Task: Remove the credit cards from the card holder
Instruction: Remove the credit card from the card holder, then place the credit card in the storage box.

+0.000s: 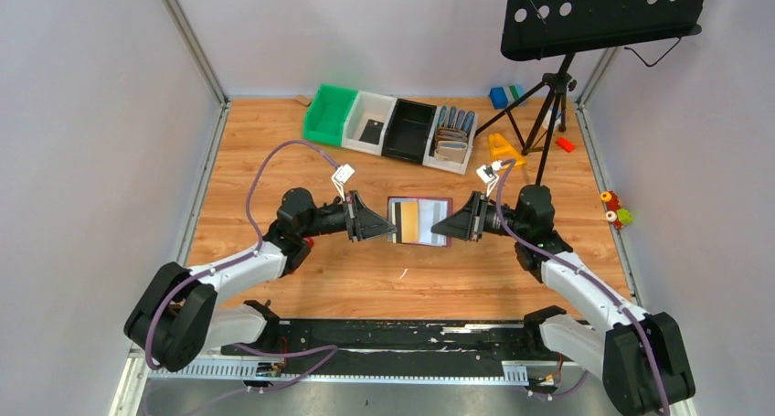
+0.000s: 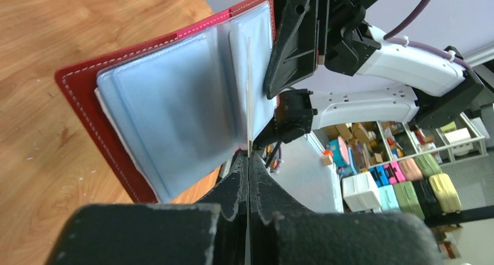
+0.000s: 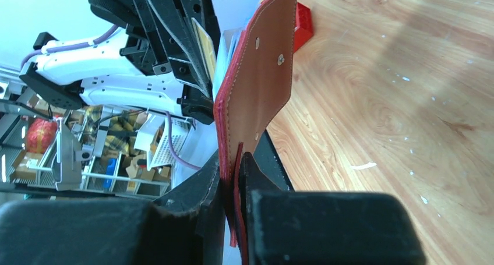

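The maroon card holder (image 1: 419, 221) hangs open above the table's middle, held between both grippers. Black, gold-tan and pale stripes show inside it from above. My left gripper (image 1: 387, 226) is shut on the near end of a thin credit card (image 2: 249, 96), seen edge-on, standing beside the grey clear pockets (image 2: 175, 108). In the right wrist view that card (image 3: 205, 42) looks gold-tan between the left fingers. My right gripper (image 3: 236, 160) is shut on the holder's leather cover (image 3: 259, 84), with the snap studs showing. The right gripper (image 1: 440, 226) meets the holder's right edge.
A row of bins stands at the back: green (image 1: 331, 114), white (image 1: 370, 121), black (image 1: 409, 128), and one with upright wallets (image 1: 452, 137). A music stand's tripod (image 1: 548, 96) and a yellow piece (image 1: 501, 148) are at back right. A red block (image 3: 301, 19) lies on the wood.
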Robot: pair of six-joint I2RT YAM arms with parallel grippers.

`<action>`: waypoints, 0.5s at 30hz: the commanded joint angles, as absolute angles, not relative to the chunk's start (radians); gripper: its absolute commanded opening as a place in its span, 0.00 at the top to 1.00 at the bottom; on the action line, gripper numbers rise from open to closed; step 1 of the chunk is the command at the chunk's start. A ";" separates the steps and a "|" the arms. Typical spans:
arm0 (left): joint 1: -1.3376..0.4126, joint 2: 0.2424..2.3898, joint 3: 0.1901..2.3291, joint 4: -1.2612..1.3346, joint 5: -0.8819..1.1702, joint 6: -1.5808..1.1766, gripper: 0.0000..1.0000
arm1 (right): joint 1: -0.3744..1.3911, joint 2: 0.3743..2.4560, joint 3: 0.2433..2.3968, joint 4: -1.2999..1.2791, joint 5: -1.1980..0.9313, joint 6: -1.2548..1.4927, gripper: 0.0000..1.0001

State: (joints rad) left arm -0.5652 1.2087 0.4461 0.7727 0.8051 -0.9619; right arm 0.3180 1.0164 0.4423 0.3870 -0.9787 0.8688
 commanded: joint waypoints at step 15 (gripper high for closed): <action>-0.428 1.180 0.878 -0.238 0.136 -0.398 1.00 | 0.233 1.012 0.524 -0.063 -0.739 0.535 1.00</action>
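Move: The tan card is already in the left fingers, still in front of the open card holder. The white compartment with the dark card lies about 33 cm ahead of the left hand, 6 cm to its left and 12 cm down. The black compartment is level with the white one, 4 cm to the hand's right, and the card holder 6 cm right, 2 cm ahead. From the right hand, the card holder's middle is about 3 cm left, 1 cm ahead, with bare table some 13 cm straight below. The tan card, kept pinched in the left fingers, is carried away from the card holder, forward and left towards the white compartment by about 11 cm, dipping some 4 cm before starting to rise, while the wrist swings counter-clockwise and the fingertips tip down. The card holder, still gripped by its right edge, is lowered by the right hand about 7 cm towards the table and moved to the right, gently tipping fingers-down. ##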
